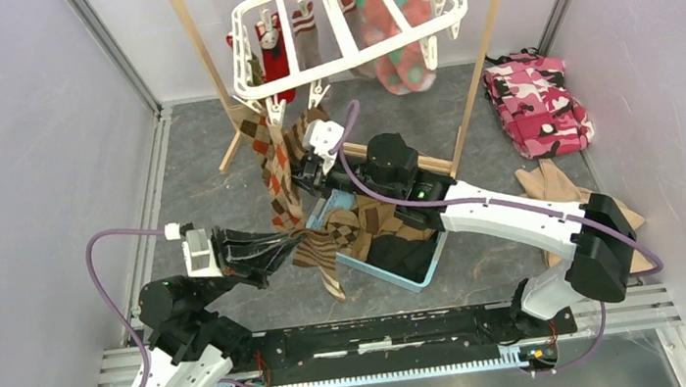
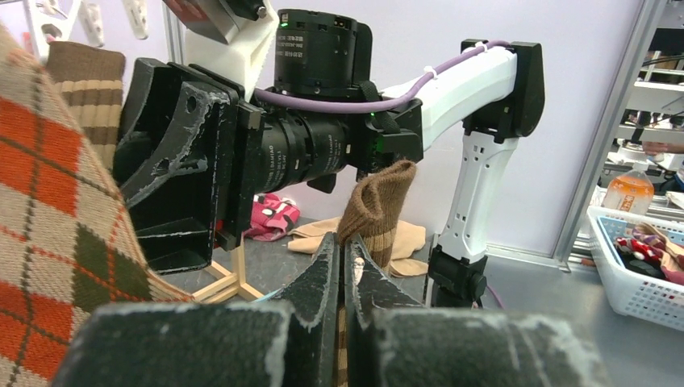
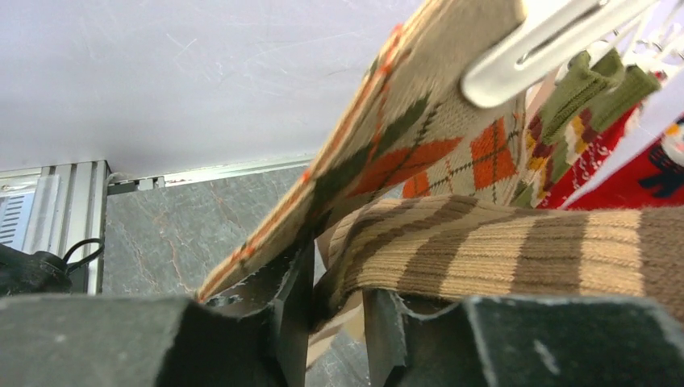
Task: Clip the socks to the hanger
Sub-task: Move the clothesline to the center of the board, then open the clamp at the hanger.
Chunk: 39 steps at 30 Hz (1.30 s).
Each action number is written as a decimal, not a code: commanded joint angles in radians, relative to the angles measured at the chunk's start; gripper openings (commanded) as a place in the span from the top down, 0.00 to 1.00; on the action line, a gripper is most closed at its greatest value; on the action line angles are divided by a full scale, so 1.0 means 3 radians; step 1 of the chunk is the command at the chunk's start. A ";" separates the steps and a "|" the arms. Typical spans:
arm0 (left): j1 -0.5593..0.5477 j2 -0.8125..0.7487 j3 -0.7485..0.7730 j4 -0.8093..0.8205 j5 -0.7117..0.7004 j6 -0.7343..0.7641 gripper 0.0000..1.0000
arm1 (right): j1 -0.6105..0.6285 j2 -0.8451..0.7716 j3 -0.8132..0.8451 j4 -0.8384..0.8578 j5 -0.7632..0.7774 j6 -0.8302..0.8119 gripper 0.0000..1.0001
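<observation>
The white hanger (image 1: 349, 30) hangs from the wooden stand, with red and pink socks (image 1: 392, 20) clipped to it. An argyle sock (image 1: 275, 167) (image 3: 403, 137) dangles from a front clip (image 3: 548, 44). Each gripper has its own brown striped sock (image 3: 500, 250) (image 2: 375, 201). My left gripper (image 1: 272, 247) (image 2: 343, 242) is shut near the upper end of one. Just under the hanger's front edge, my right gripper (image 1: 305, 173) (image 3: 335, 266) has the other sock's cuff folded down between its narrowly parted fingers, beside the argyle sock.
A light blue basket (image 1: 428, 277) holding more socks (image 1: 363, 226) sits under the right arm. Pink camouflage cloth (image 1: 540, 100) and beige cloth (image 1: 545, 183) lie at the right. The wooden stand's post (image 1: 484, 48) rises behind the right arm.
</observation>
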 commanded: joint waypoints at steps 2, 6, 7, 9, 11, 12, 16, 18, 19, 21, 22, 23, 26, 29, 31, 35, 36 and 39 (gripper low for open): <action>0.0020 -0.0110 0.0089 -0.0153 -0.0031 0.0139 0.98 | 0.0053 0.0048 0.0250 0.0035 0.0027 -0.0073 0.60; 0.0020 -0.0138 0.0102 -0.0197 -0.0047 0.0158 0.98 | 0.0059 -0.0072 0.0083 0.0047 0.0043 -0.0140 0.40; 0.0020 -0.0140 0.0098 -0.0197 -0.0051 0.0162 0.98 | 0.0063 -0.0142 0.0020 0.0070 0.0043 -0.0151 0.36; 0.0020 -0.0135 0.0092 -0.0192 -0.0061 0.0167 0.98 | 0.0064 -0.0278 -0.0135 0.0127 0.0041 -0.0179 0.28; 0.0020 -0.0122 0.0096 -0.0189 -0.0070 0.0178 0.98 | 0.0064 -0.0412 -0.0275 0.0143 0.0036 -0.0235 0.22; 0.0020 -0.0117 0.0096 -0.0183 -0.0075 0.0183 0.98 | 0.0066 -0.0483 -0.0340 0.0140 0.0038 -0.0268 0.19; 0.0020 -0.0096 0.0102 -0.0174 -0.0119 0.0213 0.98 | 0.0061 -0.0805 -0.0631 0.0121 0.0118 -0.0446 0.09; 0.0019 -0.0069 0.0097 -0.0150 -0.0153 0.0219 0.98 | 0.0059 -0.0985 -0.0757 0.0081 0.0178 -0.0569 0.05; 0.0020 -0.0047 0.0097 -0.0137 -0.0172 0.0226 0.98 | 0.0059 -0.1054 -0.0812 0.0053 0.0235 -0.0618 0.03; 0.0020 0.0029 0.0100 -0.0075 -0.0188 0.0236 0.98 | 0.0057 -0.1200 -0.0890 -0.0021 0.0335 -0.0730 0.02; 0.0020 0.0081 0.0104 -0.0032 -0.0205 0.0247 0.98 | 0.0059 -0.1269 -0.0913 -0.0065 0.0391 -0.0784 0.02; 0.0020 0.0170 0.0109 0.0031 -0.0219 0.0254 0.98 | 0.0052 -0.1334 -0.0931 -0.0114 0.0453 -0.0821 0.02; 0.0020 0.0459 0.0154 0.0280 -0.0248 0.0298 0.98 | -0.0060 -0.1548 -0.0981 -0.0169 0.0580 -0.0747 0.02; 0.0020 0.0843 0.0227 0.0605 -0.0230 0.0314 0.98 | -0.0413 -0.1790 -0.1061 -0.0089 0.0397 -0.0489 0.02; 0.0020 0.1119 0.0280 0.0880 -0.0192 0.0330 0.98 | -0.0702 -0.1932 -0.1090 -0.0022 0.0128 -0.0307 0.02; 0.0020 0.1788 0.0492 0.1349 -0.0147 0.0465 0.98 | -0.1111 -0.2064 -0.1030 -0.0015 0.0123 -0.0116 0.02; 0.0020 0.2038 0.0586 0.1417 -0.0137 0.0495 0.98 | -0.1210 -0.2063 -0.0995 -0.0002 0.0083 -0.0041 0.02; 0.0023 0.2539 0.0860 0.1588 -0.0125 0.0593 0.98 | -0.1518 -0.1951 -0.0806 0.0061 -0.0174 0.0216 0.02</action>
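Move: The empty clip near the rack's front right corner lies from my right hand about 12 cm ahead, 24 cm right and 12 above; the coral socks hang some 18 ahead and 22 right, level with me. My right fingers are around the hung striped sock, the argyle sock 3 cm to their left. From my left hand, which holds the loose striped sock, that clip is roughly 24 ahead, 23 right, 11 above; the basket sits 4 ahead, 15 right, well below. I spread my right fingers wide to come free of the hung striped sock, draw back about 4 cm, then sweep right, rising and easing forward again towards the empty clip, some 22 cm to the right overall while the hand turns clockwise and tips up. My left hand keeps its pinch on the loose sock and, after a pause, carries it forward about 11 cm and right over the basket, towards the same clip. ##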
